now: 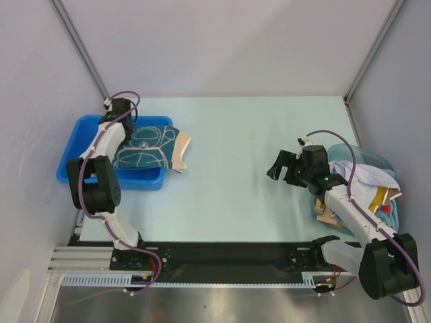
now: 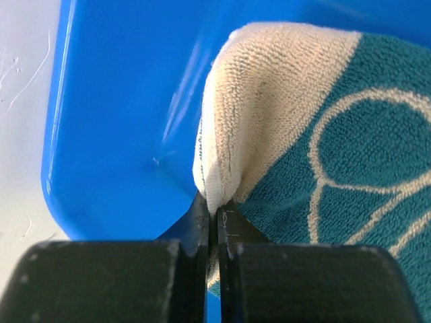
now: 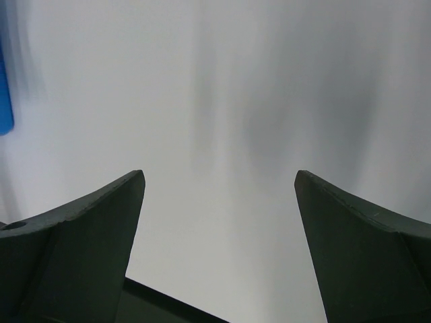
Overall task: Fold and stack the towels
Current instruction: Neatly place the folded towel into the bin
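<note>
A teal towel with white swirls [image 1: 149, 148] lies folded over the right part of the blue bin [image 1: 79, 143], its pale edge hanging over the bin's right rim. My left gripper [image 1: 122, 114] is at the bin's far side, shut on the towel's pale corner [image 2: 232, 134]; its fingers [image 2: 237, 232] pinch the cloth. My right gripper [image 1: 283, 166] is open and empty above the table, left of a pile of towels [image 1: 367, 180], where a white cloth lies on top with brown, yellow and orange bits showing. The right wrist view shows its open fingertips [image 3: 111, 208] over bare table.
The blue bin stands at the table's left edge, close to the left wall. The towel pile sits in a pale blue basket [image 1: 380, 161] at the right edge near the right wall. A black rail [image 1: 222, 254] runs along the near edge.
</note>
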`<action>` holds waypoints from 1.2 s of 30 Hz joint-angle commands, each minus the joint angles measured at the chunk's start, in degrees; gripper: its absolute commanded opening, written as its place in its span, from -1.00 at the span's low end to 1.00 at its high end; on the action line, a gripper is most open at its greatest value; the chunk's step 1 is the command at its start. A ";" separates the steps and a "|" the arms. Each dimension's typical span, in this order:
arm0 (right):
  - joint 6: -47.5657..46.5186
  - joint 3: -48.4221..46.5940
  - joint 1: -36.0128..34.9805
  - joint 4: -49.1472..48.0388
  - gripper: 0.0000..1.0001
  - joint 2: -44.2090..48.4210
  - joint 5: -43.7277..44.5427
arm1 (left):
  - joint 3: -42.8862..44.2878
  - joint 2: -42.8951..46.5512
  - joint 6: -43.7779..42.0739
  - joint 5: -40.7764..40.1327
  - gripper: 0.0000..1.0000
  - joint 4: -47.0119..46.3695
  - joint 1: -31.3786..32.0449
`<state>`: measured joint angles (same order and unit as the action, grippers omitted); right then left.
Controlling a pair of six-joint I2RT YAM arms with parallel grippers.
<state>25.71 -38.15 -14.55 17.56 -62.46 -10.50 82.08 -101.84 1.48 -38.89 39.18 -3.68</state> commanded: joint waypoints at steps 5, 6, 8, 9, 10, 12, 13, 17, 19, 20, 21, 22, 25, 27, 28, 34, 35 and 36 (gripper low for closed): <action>-0.58 0.36 -0.13 -4.73 0.99 4.01 -4.26 | -0.61 -3.18 -0.51 -3.20 -0.99 -7.27 -9.05; -0.58 0.36 -0.13 -4.82 1.00 4.27 -4.44 | -0.26 -4.84 -0.68 -3.64 -0.99 -7.19 -9.32; -0.58 0.36 -0.04 -4.64 0.99 4.89 -4.61 | 1.23 -6.60 0.10 -4.17 -0.99 -6.84 -10.37; -0.58 0.45 -0.04 -4.73 1.00 5.06 -4.61 | 1.50 -7.22 0.11 -4.00 -0.99 -7.36 -10.47; -0.49 0.45 -0.04 -4.99 1.00 5.32 -4.70 | 1.50 -8.36 -1.11 -4.00 -0.99 -9.02 -10.55; -0.49 0.71 -0.04 -5.25 1.00 5.42 -4.70 | 2.02 -9.95 -1.30 -5.04 -0.96 -10.17 -10.73; -0.40 0.88 -0.04 -5.43 1.00 5.33 -4.70 | 4.12 -12.48 -1.30 -5.05 -0.94 -8.87 -10.91; -0.49 0.53 -0.04 -5.70 0.99 4.10 -5.31 | 8.61 -16.89 -0.77 -7.77 -0.70 -5.52 -11.17; -0.58 0.36 -0.13 -5.78 0.99 3.75 -5.14 | 10.20 -17.25 -0.16 -8.83 -0.31 -4.99 -11.17; -0.66 0.45 -0.04 -5.70 1.00 3.48 -5.06 | 10.98 -17.60 0.10 -9.00 -0.17 -4.64 -11.17; -0.58 0.19 -0.04 -5.70 1.00 3.31 -5.14 | 13.25 -17.60 0.54 -9.35 -0.03 -3.07 -11.17; -0.66 -0.08 -0.04 -5.61 1.00 3.13 -4.97 | 14.32 -17.69 0.63 -9.88 0.03 -2.45 -11.00; -0.75 -0.43 -0.04 -5.35 0.99 2.78 -4.35 | 18.01 -17.08 1.51 -11.11 0.18 0.01 -10.64; -0.75 -0.52 -0.04 -5.08 1.00 2.78 -3.74 | 19.86 -16.11 2.74 -11.64 0.22 2.03 -10.38; -0.75 -0.61 0.04 -4.91 1.00 2.69 -3.21 | 19.87 -15.50 3.18 -11.73 0.23 2.13 -9.86; 0.39 -3.59 -0.13 -2.45 1.00 2.16 -1.45 | 20.22 -9.26 3.79 -10.60 0.51 2.13 -4.68; 1.08 -4.47 -0.31 -1.92 0.99 2.08 -1.28 | 20.48 -8.47 3.97 -8.67 0.56 2.39 -3.80; 1.27 -5.17 -0.22 -1.48 0.99 1.99 -1.28 | 22.05 -7.16 4.76 -6.74 0.64 3.87 -3.00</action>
<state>26.06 -39.20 -14.55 16.08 -60.47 -13.04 100.05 -115.74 4.08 -48.25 41.04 -10.09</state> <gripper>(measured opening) 0.995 0.802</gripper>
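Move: Almost straight below the left hand, which holds the left end of the folded towel, lies the bin: its middle is some 4 cm back and roughly 7 cm down. The towel's own middle is about 10 cm to the hand's right, 3 cm back and a little lower, its right end still over the bin's right rim. From the right hand the bin's middle lies roughly 55 cm left and 6 cm ahead, some 5 cm lower. Carrying the pinched towel end towards the bin's left wall, the left hand goes about 10 cm left while sinking some 7 cm, turning slightly counter-clockwise. Near the bottom its fingers open and let go; it then rises about 9 cm clear, edging forward and finally back to the right. The empty, open right hand lifts 2 or 3 cm. ##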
